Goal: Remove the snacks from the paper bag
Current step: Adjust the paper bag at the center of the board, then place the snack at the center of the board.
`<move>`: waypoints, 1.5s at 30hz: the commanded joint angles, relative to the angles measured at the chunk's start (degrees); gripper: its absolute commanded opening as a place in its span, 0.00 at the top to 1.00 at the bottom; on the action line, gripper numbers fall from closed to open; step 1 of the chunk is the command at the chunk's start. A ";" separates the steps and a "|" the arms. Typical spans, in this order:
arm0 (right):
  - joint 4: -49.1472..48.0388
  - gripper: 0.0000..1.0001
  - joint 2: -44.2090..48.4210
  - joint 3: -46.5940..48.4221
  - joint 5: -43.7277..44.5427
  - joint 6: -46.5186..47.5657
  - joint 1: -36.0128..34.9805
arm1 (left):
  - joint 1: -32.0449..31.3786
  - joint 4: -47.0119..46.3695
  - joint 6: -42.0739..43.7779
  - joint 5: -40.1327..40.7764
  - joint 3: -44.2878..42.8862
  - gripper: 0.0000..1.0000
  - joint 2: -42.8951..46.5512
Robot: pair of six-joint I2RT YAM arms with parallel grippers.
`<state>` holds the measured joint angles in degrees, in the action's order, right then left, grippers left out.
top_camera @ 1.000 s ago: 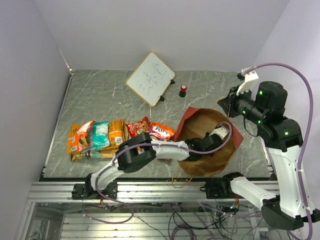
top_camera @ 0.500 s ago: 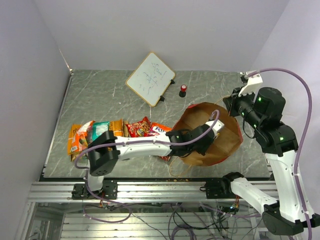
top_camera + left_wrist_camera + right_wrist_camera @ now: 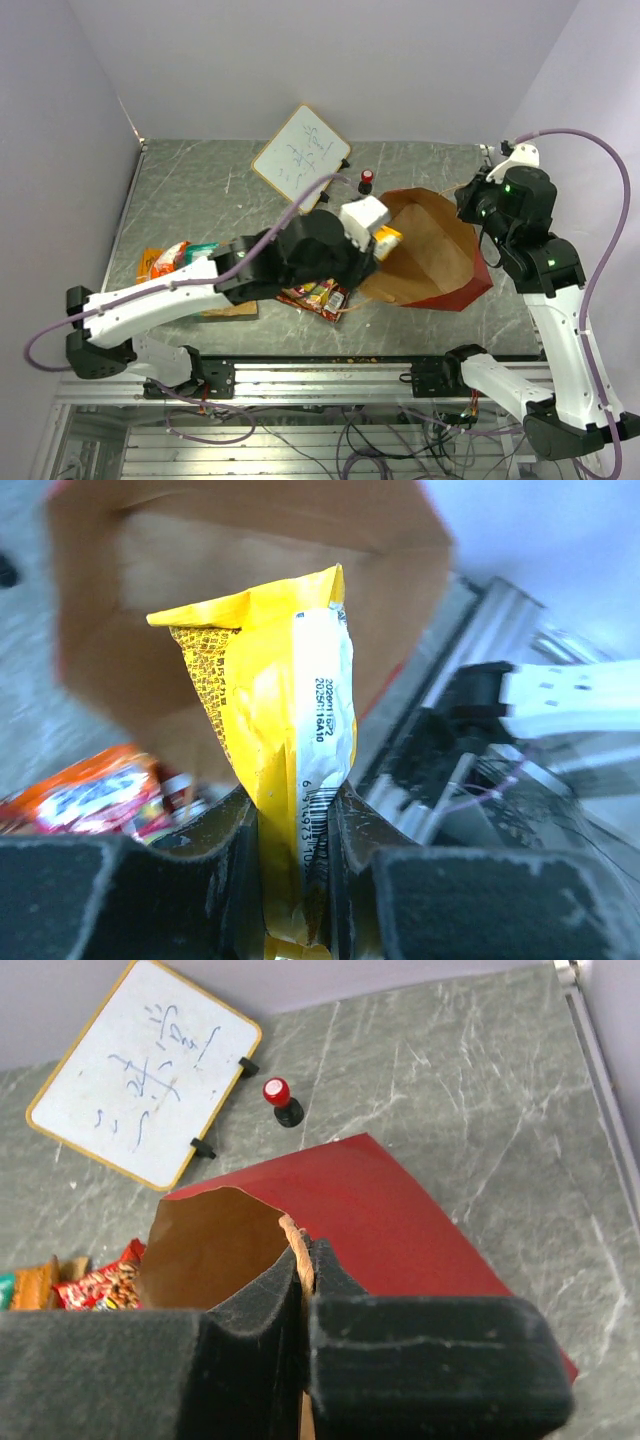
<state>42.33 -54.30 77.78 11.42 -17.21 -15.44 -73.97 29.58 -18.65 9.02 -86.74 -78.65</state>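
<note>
A yellow snack packet (image 3: 270, 710) hangs above the table just outside the mouth of the paper bag (image 3: 430, 265), and my left gripper (image 3: 295, 850) is shut on its lower end. From above, the packet (image 3: 388, 238) shows at the tip of the raised left arm. The bag is red outside (image 3: 380, 1210) and brown inside. My right gripper (image 3: 305, 1270) is shut on the bag's twisted handle (image 3: 298, 1245) at the rim and holds the mouth up. Other snacks lie on the table to the left: orange and teal packets (image 3: 175, 258) and a red one (image 3: 318, 295).
A white whiteboard (image 3: 300, 157) lies at the back of the table, with a small red-capped object (image 3: 367, 178) beside it. The left arm covers part of the row of packets. The metal rail (image 3: 330, 380) runs along the near edge.
My left gripper has come out of the bag and risen with the yellow packet in it. The right arm has drawn the bag's rim back and to the right.
</note>
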 commanded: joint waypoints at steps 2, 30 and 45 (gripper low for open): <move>2.15 1.00 1.33 1.20 5.42 -11.77 -0.01 | 9.08 11.67 -3.72 12.25 4.53 0.93 6.20; 2.21 1.00 -4.05 8.81 -1.40 -15.95 -0.02 | 34.77 -0.42 -4.54 -11.52 27.36 0.83 -12.98; 2.72 1.00 -7.70 9.53 16.29 -18.14 0.21 | 35.01 4.79 -3.97 -9.26 22.89 0.12 -9.86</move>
<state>43.18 -65.39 91.68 14.98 -36.95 -15.44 -39.20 33.43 -21.39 1.32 -60.86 -92.64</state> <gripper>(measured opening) 0.003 0.846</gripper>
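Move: The left gripper holds a yellow packet high up; the snack pile it goes to lies about 10 cm farther forward, 14 cm to its left and some 32 cm below. The orange and teal packets are roughly 39 cm left and 12 cm ahead, equally low. From the right gripper, which pinches its handle, the paper bag's middle hangs about 8 cm back, 4 cm left and 19 cm lower; a red-capped stamp stands some 15 cm ahead and 15 cm left. Swing the left gripper quickly left and forward, away from the bag and over towards the snack pile, then sink nearly straight down, almost 30 cm in all, tipping the fingers down; open them wide at the bottom to let go of the yellow packet. Keep the right gripper shut on the bag handle and nearly still at first, then draw it up and forward about 5 cm each, rolling its left side up some 20 degrees. ##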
